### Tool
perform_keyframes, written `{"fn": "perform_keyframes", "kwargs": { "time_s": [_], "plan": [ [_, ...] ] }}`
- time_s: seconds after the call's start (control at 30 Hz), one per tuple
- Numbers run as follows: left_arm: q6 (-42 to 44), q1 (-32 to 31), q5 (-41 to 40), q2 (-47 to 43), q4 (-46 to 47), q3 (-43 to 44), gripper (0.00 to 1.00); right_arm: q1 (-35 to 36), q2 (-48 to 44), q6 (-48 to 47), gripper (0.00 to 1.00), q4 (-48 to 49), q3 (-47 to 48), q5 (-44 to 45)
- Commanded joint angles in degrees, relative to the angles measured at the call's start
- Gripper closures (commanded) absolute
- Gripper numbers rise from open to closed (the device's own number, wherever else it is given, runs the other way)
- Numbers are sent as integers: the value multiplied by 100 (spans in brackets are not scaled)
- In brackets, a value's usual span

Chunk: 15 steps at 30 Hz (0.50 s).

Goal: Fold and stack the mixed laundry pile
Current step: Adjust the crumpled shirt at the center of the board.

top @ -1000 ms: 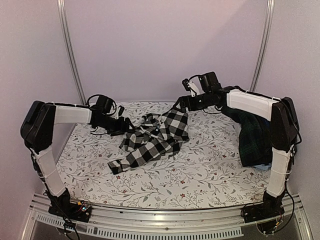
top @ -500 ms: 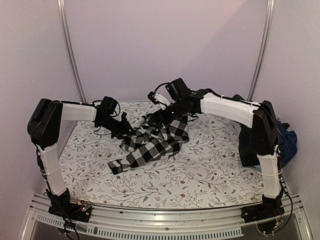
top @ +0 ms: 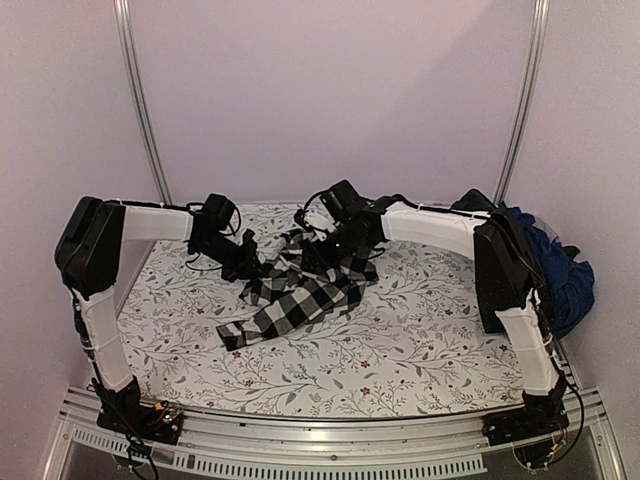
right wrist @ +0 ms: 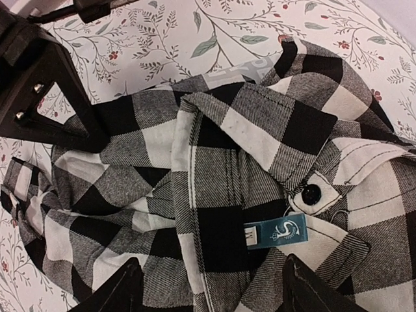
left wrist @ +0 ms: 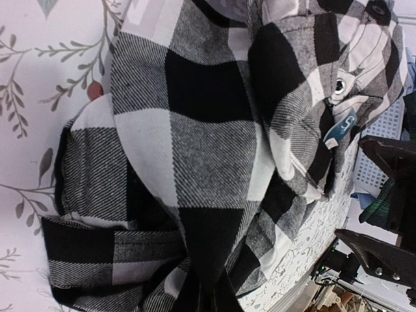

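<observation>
The black-and-white checked shirt [top: 300,292] lies crumpled in the middle of the floral table covering [top: 400,350]. My left gripper [top: 250,262] is shut on the shirt's left edge; in the left wrist view the checked cloth [left wrist: 195,162] narrows into the jaws [left wrist: 218,302] at the bottom. My right gripper [top: 335,238] hovers open over the collar. Its dark fingertips [right wrist: 123,289] straddle the collar band beside the teal label [right wrist: 285,231] and a black button [right wrist: 312,193]. The remaining mixed laundry pile [top: 568,282], navy and dark pieces, sits at the far right, partly behind the right arm.
Metal frame posts [top: 140,110] rise at the back left and back right before a plain wall. An aluminium rail [top: 330,435] runs along the near edge by the arm bases. The left gripper's black body [right wrist: 39,91] shows in the right wrist view's upper left.
My left gripper has closed on the shirt's left edge. The right arm has swung left from the pile's side to above the shirt's collar, its jaws narrowing a little.
</observation>
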Motion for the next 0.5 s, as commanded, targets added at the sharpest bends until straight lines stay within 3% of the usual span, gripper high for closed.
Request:
{"fn": "perform_keyframes", "kwargs": {
  "time_s": [0.0, 0.23, 0.33, 0.47],
  "plan": [
    [205, 47, 400, 15, -249, 3, 100, 315, 271, -68, 27, -54, 231, 516],
    [158, 67, 729, 90, -134, 1, 100, 409, 453, -330, 30, 149, -16, 1853],
    [216, 74, 636, 110, -216, 40, 100, 306, 659, -311, 42, 179, 136, 2212],
    [238, 129, 302, -11, -438, -43, 100, 8, 514, -12, 70, 103, 119, 2326]
  ]
}}
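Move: The front placket fold of the crumpled checked shirt lies almost under the right fingers, about 5 cm below them, 1 cm ahead and 1 cm to the right. From the right hand, the blue label is some 6 cm straight ahead, the collar flap about 9 cm ahead and 4 cm left, and the long sleeve around 10 cm back and 6 cm left, all roughly 6 cm down. From the left hand, that fold lies some 12 cm to the right, 3 cm back, at about its height. Downwards, about 5 cm onto the placket fold beside the label, goes the right hand, first drifting slightly back and left, then swinging forward and right. It tilts some 15 degrees, the fingers leaning less to the left and more forward, and closes from wide open to under half around the fold. The left fingers stay shut on their pinch of shirt, easing it about 1 cm back and slightly up. ##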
